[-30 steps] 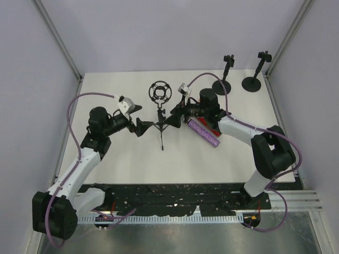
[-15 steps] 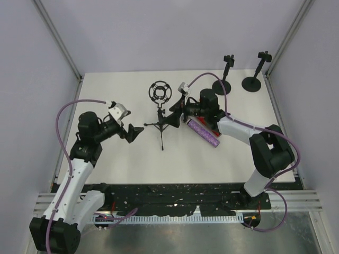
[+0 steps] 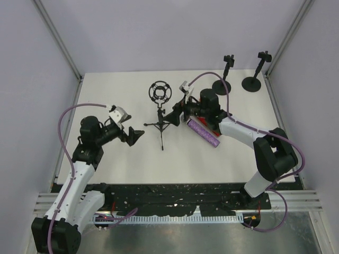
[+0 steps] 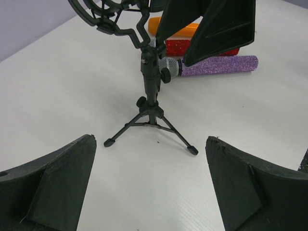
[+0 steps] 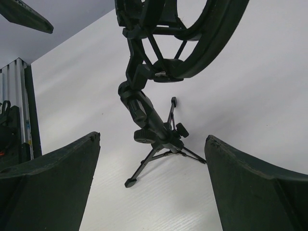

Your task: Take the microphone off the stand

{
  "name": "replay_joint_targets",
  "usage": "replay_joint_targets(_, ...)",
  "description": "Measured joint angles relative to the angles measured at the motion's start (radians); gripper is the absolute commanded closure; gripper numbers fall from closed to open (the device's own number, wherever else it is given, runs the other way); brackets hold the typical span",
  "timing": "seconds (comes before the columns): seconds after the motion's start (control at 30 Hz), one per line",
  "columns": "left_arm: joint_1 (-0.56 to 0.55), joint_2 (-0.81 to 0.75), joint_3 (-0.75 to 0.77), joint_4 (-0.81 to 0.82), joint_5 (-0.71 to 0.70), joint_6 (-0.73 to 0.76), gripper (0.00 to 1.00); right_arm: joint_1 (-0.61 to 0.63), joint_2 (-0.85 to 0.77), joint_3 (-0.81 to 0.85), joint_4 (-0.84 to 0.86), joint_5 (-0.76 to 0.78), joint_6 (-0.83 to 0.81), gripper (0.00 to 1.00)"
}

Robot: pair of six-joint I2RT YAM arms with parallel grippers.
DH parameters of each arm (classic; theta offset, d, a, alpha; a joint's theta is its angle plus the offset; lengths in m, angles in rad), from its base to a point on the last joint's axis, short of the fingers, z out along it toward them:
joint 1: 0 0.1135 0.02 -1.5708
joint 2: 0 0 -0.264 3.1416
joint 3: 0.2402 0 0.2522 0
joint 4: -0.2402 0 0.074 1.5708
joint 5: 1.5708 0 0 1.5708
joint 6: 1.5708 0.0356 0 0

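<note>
A black tripod stand [image 3: 160, 123] with an empty ring shock mount [image 3: 159, 92] stands mid-table; it also shows in the left wrist view [image 4: 150, 103] and the right wrist view [image 5: 154, 125]. A purple glitter microphone [image 3: 204, 133] lies flat on the table right of the stand, also seen in the left wrist view [image 4: 214, 67]. My left gripper [image 3: 135, 134] is open and empty, left of the stand. My right gripper [image 3: 174, 115] is open and empty, close to the stand's right side.
An orange and a red glittery object [image 4: 192, 41] lie behind the purple microphone. Two black round-base stands [image 3: 221, 84] [image 3: 252, 82] stand at the back right. White walls and metal frame posts enclose the table.
My left arm has pulled back to the left, away from the stand. My right gripper has stayed beside the stand.
</note>
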Motion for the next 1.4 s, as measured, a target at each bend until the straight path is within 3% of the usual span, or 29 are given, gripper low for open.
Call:
replay_joint_targets(0.47, 0.043, 0.001, -0.076, 0.136, 0.027, -0.089, 0.00, 0.031, 0.100, 0.000, 0.038, 0.020, 0.092, 0.13)
replay_joint_targets(1.03, 0.074, 0.001, -0.093, 0.187, 0.067, -0.121, 0.00, 0.030, 0.119, 0.002, 0.062, -0.003, 0.154, 0.53)
replay_joint_targets(1.27, 0.077, 0.001, -0.095, 0.200, 0.071, -0.122, 0.00, 0.031, 0.119, 0.002, 0.098, -0.022, 0.179, 0.78)
replay_joint_targets(1.4, 0.077, 0.001, -0.097, 0.205, 0.075, -0.123, 0.00, 0.034, 0.119, 0.002, 0.097, -0.019, 0.168, 0.80)
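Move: The knob on the stand's joint sits close by the right hand, about 3 cm to its left, 1 cm back and some 3 cm below. The ring mount is roughly 5 cm farther out than the knob and 8 cm above it. On the table, the purple microphone lies around 18 cm to the right of the right hand, 3 cm back and 16 cm below. From the left hand, the knob is about 8 cm ahead, 12 cm right and 6 cm below. The stand's knob gets pinched by the right hand: wide open, it drops about 4.5 cm and edges left towards the knob, rolling some 10 degrees so that its forward side dips. It then rises again by about 1.5 cm, easing a little farther left while the fingers close on the knob's two sides and stop part-open there. ##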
